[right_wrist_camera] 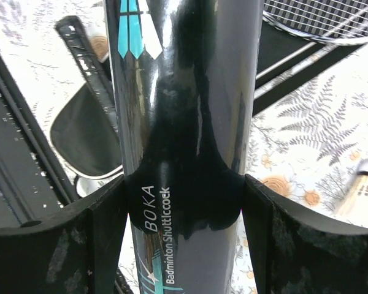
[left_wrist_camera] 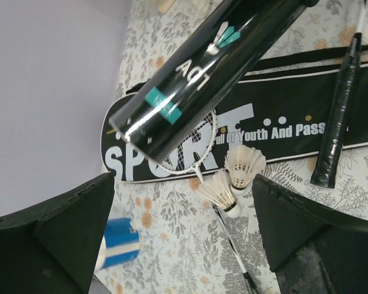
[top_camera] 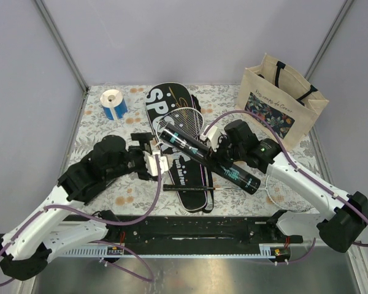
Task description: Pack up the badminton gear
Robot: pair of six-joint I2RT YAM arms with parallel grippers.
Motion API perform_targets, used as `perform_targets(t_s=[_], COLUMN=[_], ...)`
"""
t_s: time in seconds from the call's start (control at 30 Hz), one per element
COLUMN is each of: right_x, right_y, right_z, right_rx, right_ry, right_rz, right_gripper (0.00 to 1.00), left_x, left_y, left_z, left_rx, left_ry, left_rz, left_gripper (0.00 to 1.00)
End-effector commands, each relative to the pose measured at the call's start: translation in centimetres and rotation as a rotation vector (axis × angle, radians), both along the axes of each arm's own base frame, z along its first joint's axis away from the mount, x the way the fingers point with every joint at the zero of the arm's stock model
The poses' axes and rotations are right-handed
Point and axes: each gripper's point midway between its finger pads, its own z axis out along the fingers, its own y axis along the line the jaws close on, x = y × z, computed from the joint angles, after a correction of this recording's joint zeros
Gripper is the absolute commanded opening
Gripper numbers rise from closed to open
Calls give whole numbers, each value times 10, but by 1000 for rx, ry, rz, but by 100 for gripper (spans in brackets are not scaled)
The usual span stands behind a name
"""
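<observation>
The long black tube (top_camera: 208,158) with teal print lies slantwise above the black SPORT case (top_camera: 172,101), and my right gripper (top_camera: 216,153) is shut on its middle. In the right wrist view both fingers press the tube (right_wrist_camera: 184,92) from either side of the right gripper (right_wrist_camera: 184,205). My left gripper (top_camera: 161,163) hangs open and holds nothing, just left of the tube's far end. In the left wrist view the left gripper (left_wrist_camera: 181,205) is above two white shuttlecocks (left_wrist_camera: 245,162) (left_wrist_camera: 221,193) lying beside a white racket frame (left_wrist_camera: 190,160) on the case (left_wrist_camera: 282,125).
A beige tote bag (top_camera: 282,98) with a floral panel stands at the back right. A blue-and-white tape roll (top_camera: 115,104) sits at the back left. A black racket handle (left_wrist_camera: 340,116) lies across the case. Another shuttlecock (right_wrist_camera: 365,190) rests on the cloth right of the tube.
</observation>
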Motion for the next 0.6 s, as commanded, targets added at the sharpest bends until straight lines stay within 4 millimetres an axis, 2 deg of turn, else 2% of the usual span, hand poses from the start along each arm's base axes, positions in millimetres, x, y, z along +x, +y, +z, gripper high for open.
perform_targets(t_s=[0.0, 0.2, 0.47, 0.57], right_x=[-17, -33, -43, -47], right_y=[21, 32, 41, 43], right_z=[26, 31, 42, 45], right_rx=[99, 105, 144, 158], right_ry=[-3, 23, 32, 38], right_rz=[68, 125, 168, 185], right_gripper=[29, 26, 25, 25], left_x=[2, 11, 21, 24], left_y=[-16, -37, -65, -74], left_z=[16, -18, -59, -71], left_rx=[107, 311, 417, 432], left_ry=[-97, -119, -139, -152], left_rz=[-94, -123, -168, -174], left_gripper=[97, 97, 97, 93])
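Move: The shuttlecock tube is held in the right gripper. The printed stretch near its left end lies about 9 cm to the left gripper's right, 4 cm ahead and 8 cm below. From the right gripper that stretch is some 14 cm left, 6 cm ahead and 5 cm up. On the table, roughly 27 cm below the left gripper, the loose shuttlecocks lie about 9 cm ahead and the black racket handle 12 cm right, 3 cm back. Bring the left gripper right and down, about 9 cm in all, onto the left part of the tube, rolling it some 25 degrees so its left side rises, with the fingers kept wide open. Meanwhile keep the right gripper's hold and carry the tube back and left about 5 cm to meet it. ##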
